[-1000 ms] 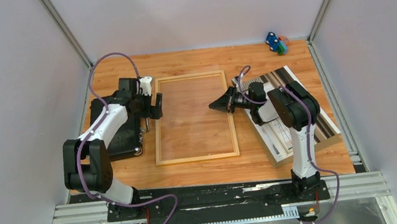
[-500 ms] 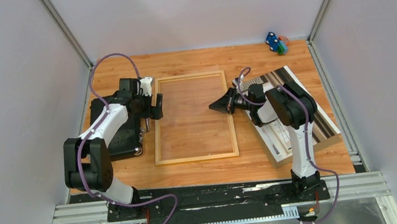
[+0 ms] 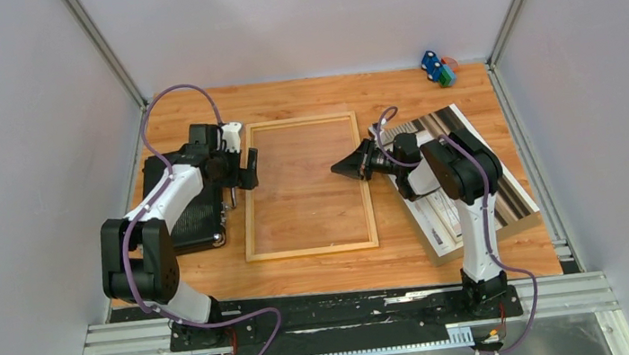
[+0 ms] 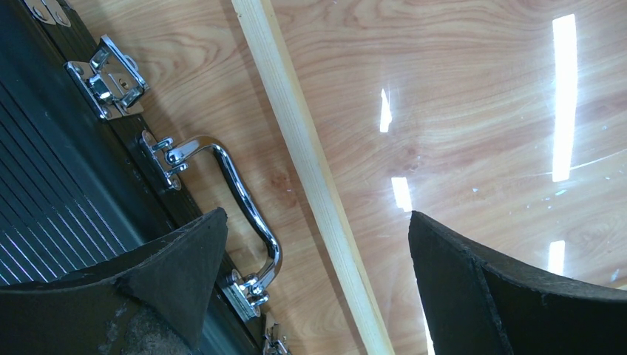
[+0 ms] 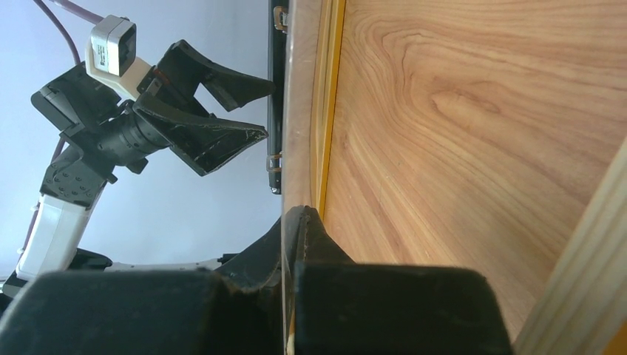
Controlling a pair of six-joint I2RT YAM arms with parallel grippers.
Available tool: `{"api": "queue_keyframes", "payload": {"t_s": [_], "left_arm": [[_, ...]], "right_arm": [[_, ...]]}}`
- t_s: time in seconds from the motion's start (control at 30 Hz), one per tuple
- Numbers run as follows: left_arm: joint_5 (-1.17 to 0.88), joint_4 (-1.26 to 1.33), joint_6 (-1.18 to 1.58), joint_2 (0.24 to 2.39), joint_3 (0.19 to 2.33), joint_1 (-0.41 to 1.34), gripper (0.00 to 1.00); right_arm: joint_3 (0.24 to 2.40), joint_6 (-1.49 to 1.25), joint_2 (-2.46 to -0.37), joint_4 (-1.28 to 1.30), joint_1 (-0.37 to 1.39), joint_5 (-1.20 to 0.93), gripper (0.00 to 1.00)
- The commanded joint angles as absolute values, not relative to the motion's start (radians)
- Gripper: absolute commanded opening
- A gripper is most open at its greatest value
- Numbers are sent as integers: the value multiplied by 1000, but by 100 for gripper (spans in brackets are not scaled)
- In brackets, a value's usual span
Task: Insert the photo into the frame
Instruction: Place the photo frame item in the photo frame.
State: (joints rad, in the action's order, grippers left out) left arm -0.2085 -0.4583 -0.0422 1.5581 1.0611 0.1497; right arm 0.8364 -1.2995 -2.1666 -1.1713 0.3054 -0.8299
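Note:
The light wood frame (image 3: pixel 247 213) lies flat mid-table; its left rail (image 4: pixel 310 170) runs between my left gripper's open fingers. My left gripper (image 3: pixel 248 167) (image 4: pixel 318 216) hovers over that rail, touching nothing, and also shows in the right wrist view (image 5: pixel 270 111). My right gripper (image 3: pixel 335 169) (image 5: pixel 299 211) reaches in over the frame's right rail and is shut on the edge of the thin clear pane (image 5: pixel 285 148), which passes between its jaws. The photo (image 3: pixel 513 198), striped grey and white, lies at the right, partly hidden under the right arm.
A black case (image 3: pixel 184 212) with a chrome handle (image 4: pixel 236 185) sits just left of the frame. A small blue and green toy (image 3: pixel 437 68) stands at the back right. Grey walls enclose the table on three sides.

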Motion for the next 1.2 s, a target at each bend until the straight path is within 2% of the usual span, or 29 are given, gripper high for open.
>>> {"api": "queue_keyframes", "payload": {"t_s": [0.0, 0.3, 0.63, 1.03, 1.17], "left_arm": [[-219, -432, -31, 1550, 1061, 146, 100], [-227, -433, -29, 1546, 1062, 146, 100], [-231, -434, -28, 1538, 1063, 146, 100], [-238, -462, -31, 1559, 1130, 147, 100], [-239, -468, -32, 1565, 1163, 147, 100]], "right_arm": [[839, -1275, -2165, -1221, 312, -801, 0], [843, -1200, -2157, -1132, 316, -792, 1], [862, -1128, -2140, -1020, 315, -782, 9], [901, -1017, -2096, -826, 326, -755, 29], [914, -984, -2084, -766, 329, -744, 32]]}}
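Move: My right hand still pinches the clear sheet near its right side. The middle of the wooden frame it must drop into lies about 8 cm to the left and 3 cm back, some 6 cm below; the frame's right bar is about 5 cm to the right and 2 cm back, just as far below. The black case lies beyond the frame, roughly 34 cm left and 3 cm back. From my idle left hand, the frame's middle is about 16 cm right and 4 cm back. I lower the right side of the clear sheet towards the frame with my right hand, straight down about 2.5 cm, quickly at first and then more slowly. As I sink I tip the fingers, which point left, some 10 degrees downward and open them to about a third, ending the pinch while the lower finger stays under the sheet. ##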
